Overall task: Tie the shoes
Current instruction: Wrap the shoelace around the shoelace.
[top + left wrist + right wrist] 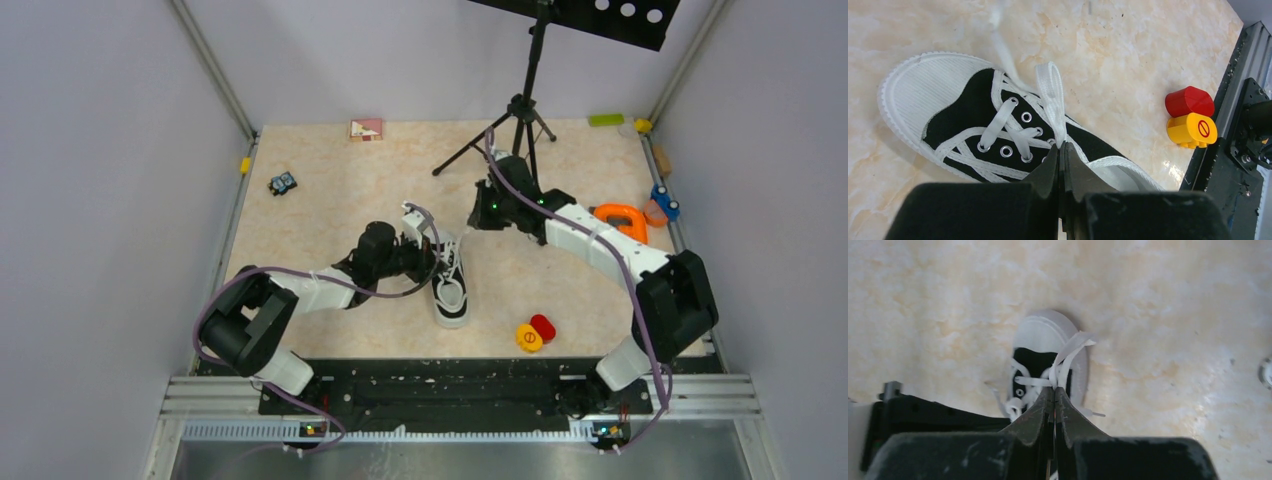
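The shoe point(452, 290) is a small black sneaker with a white toe cap, lying mid-table with its heel toward the arms' bases. My left gripper point(438, 255) hangs just over the shoe's opening. In the left wrist view its jaws point(1063, 146) are shut on a white lace point(1050, 92) that loops up from the eyelets of the shoe point(968, 112). My right gripper point(470, 224) is held higher, by the toe. In the right wrist view it point(1054, 389) is shut on the other lace point(1070, 350), pulled up above the shoe point(1045, 332).
A red block point(543, 325) and a yellow block point(529, 338) lie right of the heel. A black tripod point(520, 110) stands behind the right arm. An orange piece point(622, 218) and a blue toy point(665, 200) sit at the right edge, a toy car point(283, 183) at back left.
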Controlling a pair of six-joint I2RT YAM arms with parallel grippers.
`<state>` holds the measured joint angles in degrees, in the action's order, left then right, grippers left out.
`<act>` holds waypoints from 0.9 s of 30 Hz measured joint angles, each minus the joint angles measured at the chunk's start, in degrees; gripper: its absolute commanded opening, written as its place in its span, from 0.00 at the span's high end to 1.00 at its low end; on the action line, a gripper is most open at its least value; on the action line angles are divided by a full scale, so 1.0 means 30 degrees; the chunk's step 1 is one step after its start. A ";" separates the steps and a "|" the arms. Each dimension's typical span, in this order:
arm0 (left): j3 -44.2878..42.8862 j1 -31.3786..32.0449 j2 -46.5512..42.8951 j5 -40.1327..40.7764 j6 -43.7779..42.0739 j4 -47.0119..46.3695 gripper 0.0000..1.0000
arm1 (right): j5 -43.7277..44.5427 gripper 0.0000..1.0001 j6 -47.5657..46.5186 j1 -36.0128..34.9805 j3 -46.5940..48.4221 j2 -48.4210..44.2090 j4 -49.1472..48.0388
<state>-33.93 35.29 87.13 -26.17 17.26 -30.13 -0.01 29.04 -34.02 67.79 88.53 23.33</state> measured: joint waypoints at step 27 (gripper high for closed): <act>0.0605 0.0000 0.0532 0.0175 0.0503 -0.2244 1.00 | -0.6411 1.00 0.1020 -0.1603 -0.0510 -0.2251 -0.1515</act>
<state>-32.12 35.29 88.73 -25.65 18.76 -36.86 -19.25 32.10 -38.83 66.26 81.78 18.79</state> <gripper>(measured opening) 0.008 0.008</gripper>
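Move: The right hand already pinches the loose lace end. The standing loop it is to be wrapped around lies about 8 cm back, 7 cm to its left and some 5 cm lower. The shoe's middle is roughly 11 cm back, 4 cm left and 9 cm down, and the nearest music-stand foot about 18 cm to the right, level, 13 cm down. The left hand holds that loop, which pokes out 2 cm to its right and 1 cm ahead; the shoe's middle is 3 cm back, 3 cm right, 4 cm below. Leftward first, by nearly 10 cm, the right hand sweeps the pinched lace end past the far side of the loop, then bends back towards the base and finally a little right, ending above the loop. It climbs about 6 cm all along and turns some 25 degrees, counter-clockwise with its left side rising. The left hand keeps its pinch on the loop and stays in place. ##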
